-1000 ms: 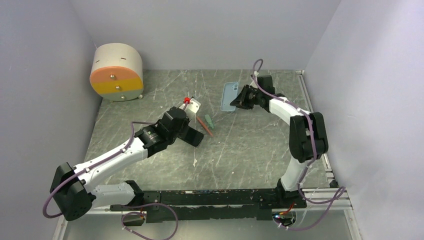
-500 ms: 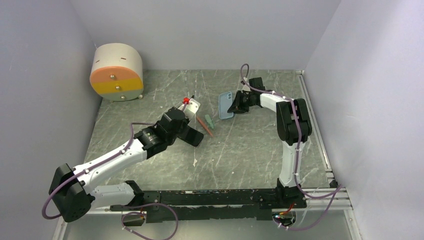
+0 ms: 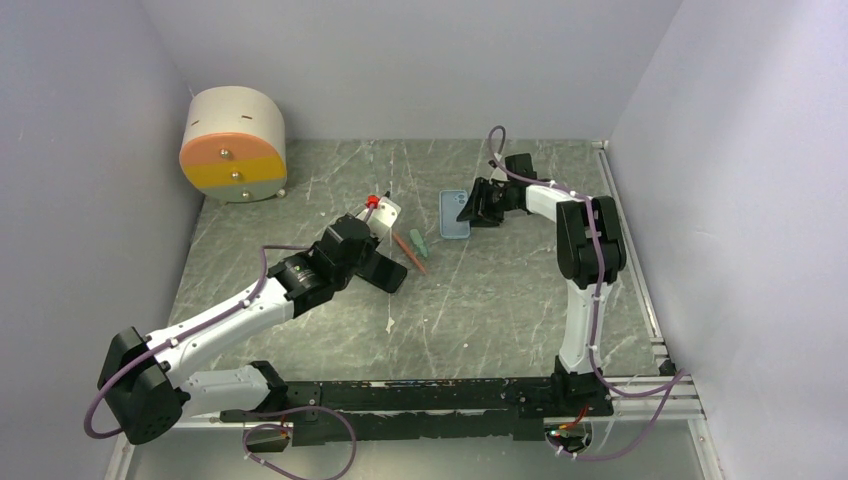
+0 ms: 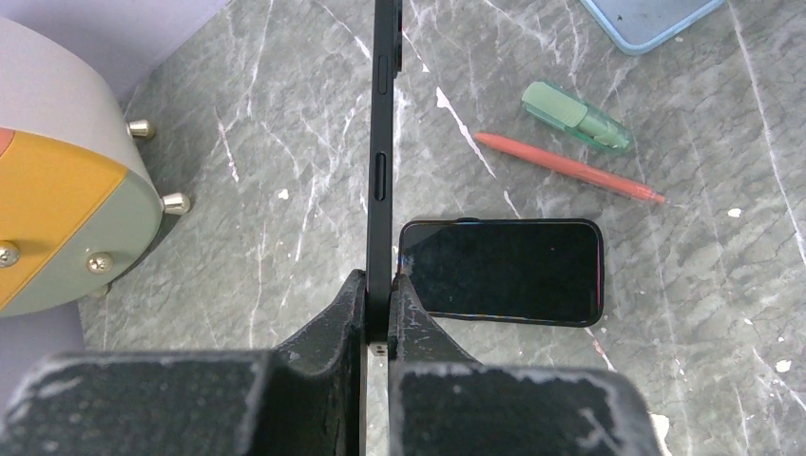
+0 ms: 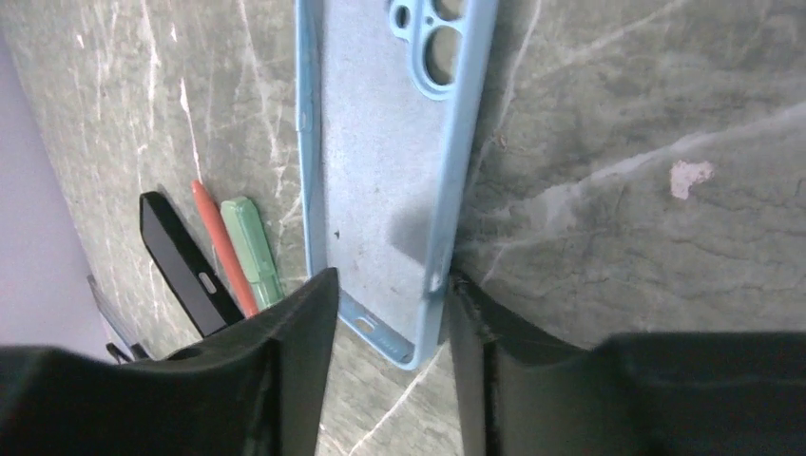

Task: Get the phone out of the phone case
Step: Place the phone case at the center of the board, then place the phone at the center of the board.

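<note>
The light blue phone case [image 3: 455, 215] lies empty on the table with its inside up, and its camera cut-outs show in the right wrist view [image 5: 380, 142]. My right gripper [image 5: 392, 280] is open astride the case's near corner [image 3: 468, 208]. One finger [image 5: 475, 323] touches the case's side wall. My left gripper [image 4: 380, 275] is shut on a thin black phone [image 4: 383, 114], held upright and seen edge-on with its side buttons showing. A flat black phone-like slab [image 4: 504, 271] rests on the table just right of the left fingers [image 3: 388, 272].
A red pen [image 4: 570, 168] and a green capped item [image 4: 575, 116] lie between the two grippers. A white object with a red tip [image 3: 385, 210] is part of the left gripper. A round drawer unit [image 3: 232, 145] in beige, orange and yellow stands at the back left. Walls enclose the table.
The right arm lowered the blue case onto the table. The case was tilted in the jaws half a second ago and now lies flat. The left arm has barely moved.
</note>
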Controlling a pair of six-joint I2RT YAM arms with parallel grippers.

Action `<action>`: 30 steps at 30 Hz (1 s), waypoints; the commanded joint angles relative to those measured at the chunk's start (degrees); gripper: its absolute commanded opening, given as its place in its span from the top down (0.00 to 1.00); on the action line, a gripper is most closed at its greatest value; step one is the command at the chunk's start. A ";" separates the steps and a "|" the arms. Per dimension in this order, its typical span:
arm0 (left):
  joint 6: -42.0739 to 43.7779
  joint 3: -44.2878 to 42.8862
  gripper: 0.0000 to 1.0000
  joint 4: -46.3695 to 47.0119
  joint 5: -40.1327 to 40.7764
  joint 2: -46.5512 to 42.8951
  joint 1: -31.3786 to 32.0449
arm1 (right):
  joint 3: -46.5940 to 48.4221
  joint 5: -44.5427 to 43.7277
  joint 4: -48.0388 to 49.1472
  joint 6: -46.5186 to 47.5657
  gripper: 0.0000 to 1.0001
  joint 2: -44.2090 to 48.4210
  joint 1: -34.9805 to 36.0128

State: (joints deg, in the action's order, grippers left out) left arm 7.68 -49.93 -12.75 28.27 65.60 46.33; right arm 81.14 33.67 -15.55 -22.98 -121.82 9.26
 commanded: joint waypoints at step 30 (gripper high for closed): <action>3.97 -7.28 0.97 2.84 -2.18 4.89 4.83 | -20.18 -27.47 2.20 -40.99 0.28 45.26 22.10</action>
State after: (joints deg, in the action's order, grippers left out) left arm 9.52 -53.23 -13.21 25.34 70.48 49.30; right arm 60.12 11.22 -14.02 -55.66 -77.65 28.60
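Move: The right hand, its fingers already part open, straddles the near end of the phone case's right rim; the case's middle is about 3 cm ahead and 4 cm left. The phone in the left grip lies some 18 cm left, 9 cm back and 17 cm above. The green marker lies 12 cm left, 6 cm back; the lying phone 22 cm left, 14 cm back. From the left hand the held phone's middle is roughly 5 cm ahead, 2 cm right. First sideways to the right by about 4 cm while opening wider, the right hand comes free of the phone case's rim; then it climbs to some 18 cm, drawing back 12 cm and swinging left over the case side towards the phone in the left grip, turning clockwise nearly 20 degrees with fingers staying open. The left hand keeps its hold on that phone and drifts right to meet it. ##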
